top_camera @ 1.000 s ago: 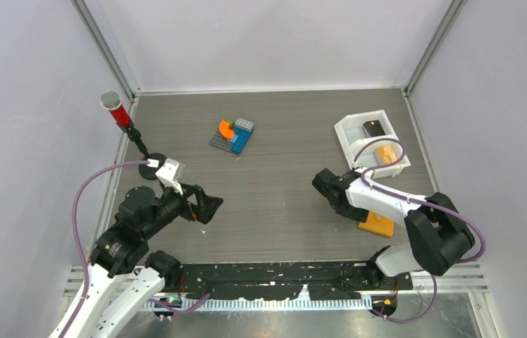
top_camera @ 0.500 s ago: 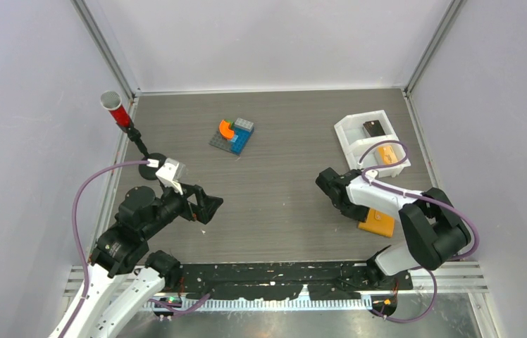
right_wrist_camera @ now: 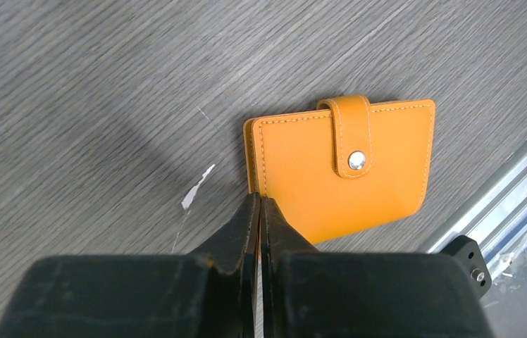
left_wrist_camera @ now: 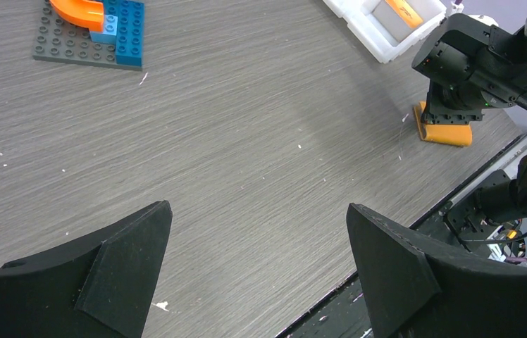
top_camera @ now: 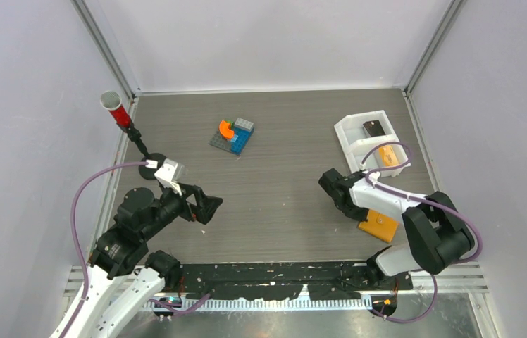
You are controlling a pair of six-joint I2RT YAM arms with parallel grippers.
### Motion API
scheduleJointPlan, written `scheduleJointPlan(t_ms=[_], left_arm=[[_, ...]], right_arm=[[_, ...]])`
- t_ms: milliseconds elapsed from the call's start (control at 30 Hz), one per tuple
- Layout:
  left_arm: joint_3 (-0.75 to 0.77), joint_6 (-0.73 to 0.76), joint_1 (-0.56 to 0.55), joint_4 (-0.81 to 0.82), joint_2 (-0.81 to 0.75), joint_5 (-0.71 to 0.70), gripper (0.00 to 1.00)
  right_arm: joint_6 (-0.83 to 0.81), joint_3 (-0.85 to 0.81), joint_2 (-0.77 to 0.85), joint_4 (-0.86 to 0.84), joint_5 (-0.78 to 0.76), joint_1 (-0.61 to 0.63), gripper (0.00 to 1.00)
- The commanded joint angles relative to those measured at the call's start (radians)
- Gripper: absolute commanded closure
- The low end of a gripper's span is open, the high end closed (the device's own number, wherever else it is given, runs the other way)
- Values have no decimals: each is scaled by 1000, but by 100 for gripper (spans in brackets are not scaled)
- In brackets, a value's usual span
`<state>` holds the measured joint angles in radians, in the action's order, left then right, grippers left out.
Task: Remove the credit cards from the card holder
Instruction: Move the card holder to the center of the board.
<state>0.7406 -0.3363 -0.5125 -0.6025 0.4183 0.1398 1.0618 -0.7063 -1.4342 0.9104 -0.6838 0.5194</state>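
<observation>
The card holder (right_wrist_camera: 345,183) is an orange wallet lying flat and snapped closed near the table's front right edge (top_camera: 380,227), also seen from the left wrist (left_wrist_camera: 444,132). My right gripper (right_wrist_camera: 259,199) is shut, its tips meeting right at the holder's left spine edge (top_camera: 361,217). I cannot tell if they pinch any of the cover. The credit cards are hidden. My left gripper (left_wrist_camera: 258,205) hangs wide open over bare table at the left (top_camera: 211,205), holding nothing.
A white two-compartment tray (top_camera: 349,141) stands at the back right with an orange block (top_camera: 387,155) and a dark item (top_camera: 372,128) inside. A brick plate (top_camera: 232,135) lies at the back centre. A red cup on a stand (top_camera: 116,111) is at the far left.
The right gripper's jaws closed from partly open to shut at the holder's edge. The holder shifted and turned slightly. The left arm stayed still.
</observation>
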Motion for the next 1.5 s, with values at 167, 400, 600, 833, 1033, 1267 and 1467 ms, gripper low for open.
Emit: scheduleJointPlan(t_ms=[167,400,600,833,1033,1267,1467], left_arm=[[-4,5,-3,40,2,-30,1],[4,11,-3,21,17,-59,1],[19,12,-3,-21,3,-189,2],[17,16,-3,-35,-29,-276,1],[30,0,-3,-51,-12,-283,1],[74,-44,-3,-159,58,-201,1],[43,-86,-3,-156,113,-91,1]], right_arm=[[-122,45,153,-136,63,38,95],[-259,33,228,-301,191,199,95],[-419,-67,110,-450,301,402,95],[-636,-105,-22,-638,474,576,95],[-765,-103,-63,-676,512,669,94],[-694,-24,75,-656,468,682,51],[-457,-13,154,-564,385,674,41]])
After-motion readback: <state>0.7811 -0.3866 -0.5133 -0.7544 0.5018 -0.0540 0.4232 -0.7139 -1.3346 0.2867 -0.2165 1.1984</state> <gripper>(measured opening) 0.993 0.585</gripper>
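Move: The right fingers are already shut on the left edge of the card holder, whose middle lies about 5 cm to their right, 2 cm back and 1 cm lower. Its goal, the clear spot mid-board, is some 26 cm left of this hand, straight across. The white tray stands roughly 24 cm ahead and 7 cm right, the brick plate 28 cm ahead and 38 cm left. From the left hand the card holder is about 45 cm right, level in reach and 23 cm below. Keeping its pinch on the card holder's edge, the right hand sweeps it low across the board, about 28 cm left to the middle, drawing back some 5 cm late on and swinging roughly 80 degrees counter-clockwise. It lets go there, opening past halfway and starting to rise. The open, empty left hand drifts 4 cm left, then sinks about 3 cm. ##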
